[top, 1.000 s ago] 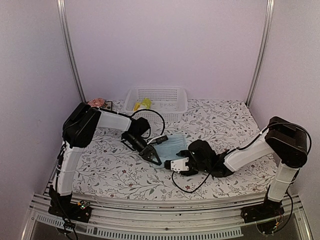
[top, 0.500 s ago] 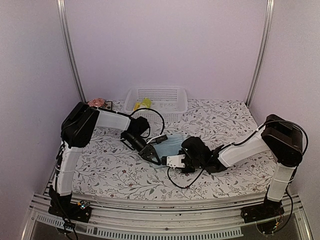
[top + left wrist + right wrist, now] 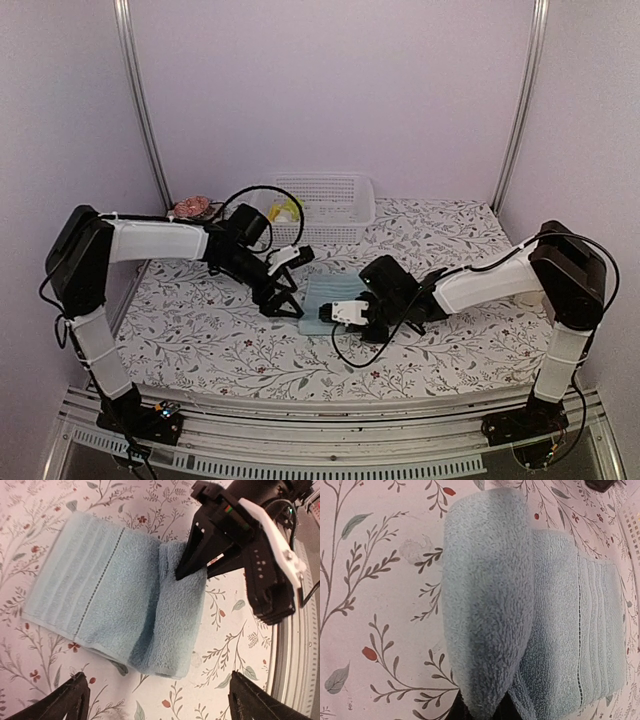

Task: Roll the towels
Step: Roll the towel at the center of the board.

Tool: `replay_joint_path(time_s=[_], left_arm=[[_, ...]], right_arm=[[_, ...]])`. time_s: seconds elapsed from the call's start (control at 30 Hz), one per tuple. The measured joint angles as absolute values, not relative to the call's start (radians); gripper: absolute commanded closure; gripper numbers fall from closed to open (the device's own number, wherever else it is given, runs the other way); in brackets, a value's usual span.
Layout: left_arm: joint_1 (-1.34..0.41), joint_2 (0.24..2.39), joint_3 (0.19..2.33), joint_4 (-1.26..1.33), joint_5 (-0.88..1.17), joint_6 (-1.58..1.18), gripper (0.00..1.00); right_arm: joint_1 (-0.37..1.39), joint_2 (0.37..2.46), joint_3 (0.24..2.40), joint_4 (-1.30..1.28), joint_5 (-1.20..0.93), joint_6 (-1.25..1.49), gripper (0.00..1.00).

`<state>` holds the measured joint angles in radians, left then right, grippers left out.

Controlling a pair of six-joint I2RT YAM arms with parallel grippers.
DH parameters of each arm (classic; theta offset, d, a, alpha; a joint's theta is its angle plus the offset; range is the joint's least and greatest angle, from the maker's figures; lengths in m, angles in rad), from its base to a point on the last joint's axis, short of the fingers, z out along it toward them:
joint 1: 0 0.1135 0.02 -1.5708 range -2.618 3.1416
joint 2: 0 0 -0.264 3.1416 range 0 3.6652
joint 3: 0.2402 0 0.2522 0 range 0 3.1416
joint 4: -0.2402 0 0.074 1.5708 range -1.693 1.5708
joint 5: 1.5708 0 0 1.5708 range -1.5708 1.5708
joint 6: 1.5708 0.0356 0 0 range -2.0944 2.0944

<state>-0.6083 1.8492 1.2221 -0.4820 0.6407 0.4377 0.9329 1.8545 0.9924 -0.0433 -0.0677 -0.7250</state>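
Note:
A pale blue towel [image 3: 322, 298] lies flat on the floral table cover, its near edge turned over into a thick fold [image 3: 177, 615]. My right gripper [image 3: 345, 318] is shut on one end of that fold [image 3: 487, 605], and its dark fingers [image 3: 197, 555] pinch the cloth. My left gripper [image 3: 284, 304] hangs open just left of the towel, touching nothing; its fingertips [image 3: 75, 705] stand wide apart short of the towel's end. A yellow-green towel [image 3: 290, 208] lies in the white basket [image 3: 345, 190].
The white basket stands at the back centre against the wall. A small pinkish object [image 3: 193, 206] sits at the back left corner. Metal posts rise at both back corners, and cables trail from both wrists.
My left gripper opened and drew back to the left, off the towel. My right gripper moved left and shut on the towel's folded edge.

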Motion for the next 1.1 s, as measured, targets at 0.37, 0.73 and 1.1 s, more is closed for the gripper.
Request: replay_joint_path(time_s=[0.37,0.73,1.1], left_arm=[[-0.755,1.537,0.758,0.003,0.381,0.532,0.04],[-0.878,1.541,0.668,0.228,0.187,0.625,0.12],[-0.907,1.67,0.712,0.252,0.109,0.697,0.34]], right_arm=[[0.854,1.946,1.193,-0.315,-0.355,-0.627,0.95],[0.797,2.101,1.43,-0.555,-0.564,-0.582,0.94],[0.757,2.148,1.48,-0.627,-0.68,-0.579,0.93]])
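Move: The left hand, open and holding nothing, is bound for the left end of the light-blue towel's roll, about 5 cm back, 2 cm to its right and 6 cm below; the towel's flat part is centred about 3 cm ahead, 7 cm right and 7 cm below. The right hand already pinches the roll near its other end: from it, the left end lies roughly 10 cm to the left and level front to back, the flat part some 8 cm ahead and 2 cm left, slightly below. The right fingers keep their pinch on the roll and wheel it forward over the flat part, the wrist swinging ahead some 40 degrees while the hand itself shifts only about 2 cm left. Meanwhile the left hand lifts briefly, swings back some 5 cm and sinks to the roll's left end, its fingertips tipping forward about 40 degrees and just starting to close; whether they touch can't be seen. ##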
